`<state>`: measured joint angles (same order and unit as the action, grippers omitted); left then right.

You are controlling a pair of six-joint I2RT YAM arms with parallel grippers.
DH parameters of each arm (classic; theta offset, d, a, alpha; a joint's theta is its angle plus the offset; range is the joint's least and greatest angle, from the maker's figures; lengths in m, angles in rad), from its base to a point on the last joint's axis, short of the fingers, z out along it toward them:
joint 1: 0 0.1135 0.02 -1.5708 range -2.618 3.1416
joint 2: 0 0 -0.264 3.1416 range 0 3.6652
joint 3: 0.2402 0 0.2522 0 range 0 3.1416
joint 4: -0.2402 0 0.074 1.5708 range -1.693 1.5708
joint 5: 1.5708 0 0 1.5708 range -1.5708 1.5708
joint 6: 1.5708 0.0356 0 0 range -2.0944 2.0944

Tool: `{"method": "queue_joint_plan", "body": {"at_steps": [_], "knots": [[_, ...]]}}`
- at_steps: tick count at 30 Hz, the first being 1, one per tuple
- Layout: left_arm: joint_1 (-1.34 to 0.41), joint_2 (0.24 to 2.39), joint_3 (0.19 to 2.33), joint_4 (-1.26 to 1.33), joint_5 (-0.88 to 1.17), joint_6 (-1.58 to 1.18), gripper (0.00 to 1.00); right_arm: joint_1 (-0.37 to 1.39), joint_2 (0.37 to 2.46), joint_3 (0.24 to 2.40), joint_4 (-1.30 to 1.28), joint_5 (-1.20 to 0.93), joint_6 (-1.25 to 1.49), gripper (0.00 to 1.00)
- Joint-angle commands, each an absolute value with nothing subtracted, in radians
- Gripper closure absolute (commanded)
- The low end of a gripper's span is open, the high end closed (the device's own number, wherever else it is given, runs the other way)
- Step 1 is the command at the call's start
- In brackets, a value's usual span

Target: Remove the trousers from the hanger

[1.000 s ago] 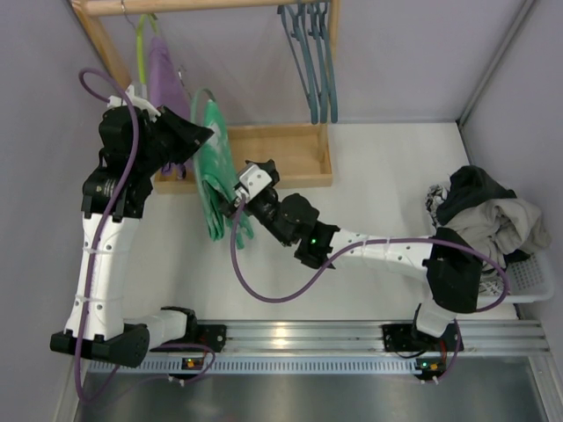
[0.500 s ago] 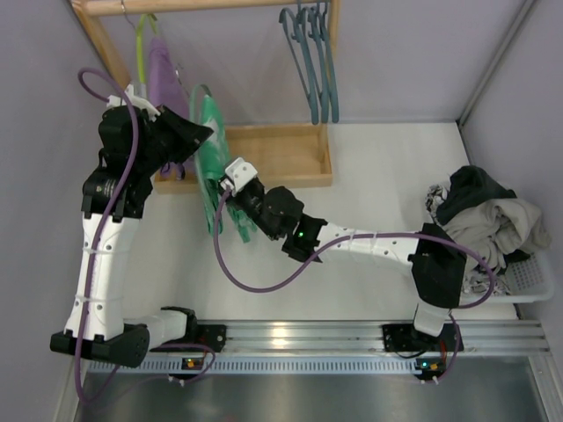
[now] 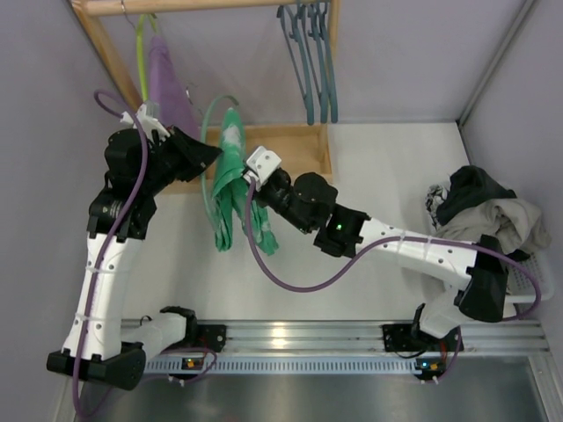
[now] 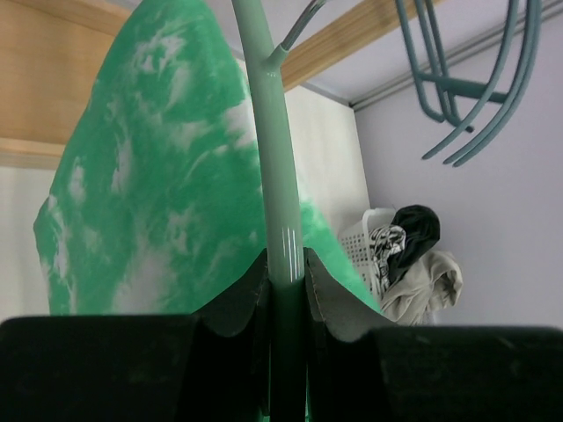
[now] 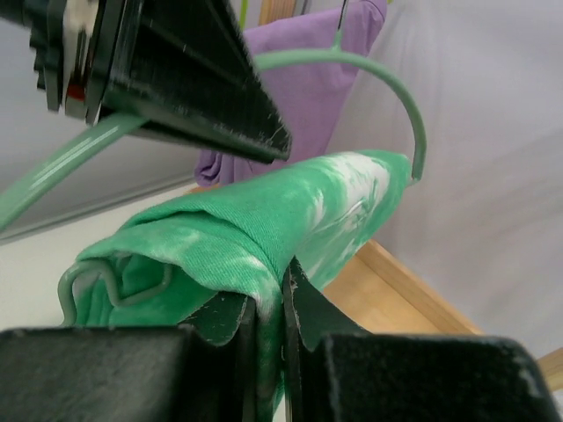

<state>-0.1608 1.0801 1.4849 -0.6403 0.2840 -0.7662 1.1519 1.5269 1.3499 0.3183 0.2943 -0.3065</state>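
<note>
The mint-green trousers with white blotches [image 3: 230,180] hang folded over a pale green hanger [image 3: 209,119], off the rail. My left gripper [image 3: 208,156] is shut on the hanger's stem [image 4: 283,237], with the green cloth [image 4: 167,202] behind it. My right gripper [image 3: 252,180] is shut on a fold of the green trousers [image 5: 264,230]; its jaws pinch the cloth. The lilac-purple trousers [image 3: 167,75] hang on a yellow-green hanger from the wooden rail at the back left; they also show in the right wrist view [image 5: 299,83].
A wooden rack [image 3: 281,154] with a base tray stands at the back. Several empty teal hangers [image 3: 312,53] hang on its rail. A white basket [image 3: 528,272] with a grey-and-dark laundry heap [image 3: 484,211] sits at the right.
Both grippers have moved right and nearer with the hanger and green trousers. The right gripper shifted right, drawing the green cloth along; the trousers now hang lower and more spread.
</note>
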Motion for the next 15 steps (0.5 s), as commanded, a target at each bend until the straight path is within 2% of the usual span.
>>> {"method": "queue_joint_plan", "body": {"at_steps": [1,15], "knots": [[-0.156,1.046,1.422,-0.545,0.291,-0.69,1.0,1.131,1.416,1.479,0.423,0.265,-0.325,1.0],[-0.156,0.962,1.177,-0.548,0.189,-0.603,1.0,1.129,1.336,1.623,0.48,0.327,-0.413,1.0]]}}
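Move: The left hand still grips the mint hanger's upper arm; the green trousers' middle hangs about 5 cm to its right, level fore-and-aft and some 8 cm below. The right hand already pinches a fold of those trousers; from it, the hanger's middle lies about 5 cm ahead, 7 cm left and 3 cm higher. From the left hand, the purple trousers hang 15 cm ahead and 9 cm left, the blue hangers 18 cm ahead and 19 cm right. Keeping its pinch on the green trousers, the right hand hauls them up about 6 cm and a few centimetres to the right, away from the hanger. Against it the left hand, still clamped on the hanger's arm, sinks nearly 8 cm and rolls slightly, left side rising. Both grippers stay shut. ##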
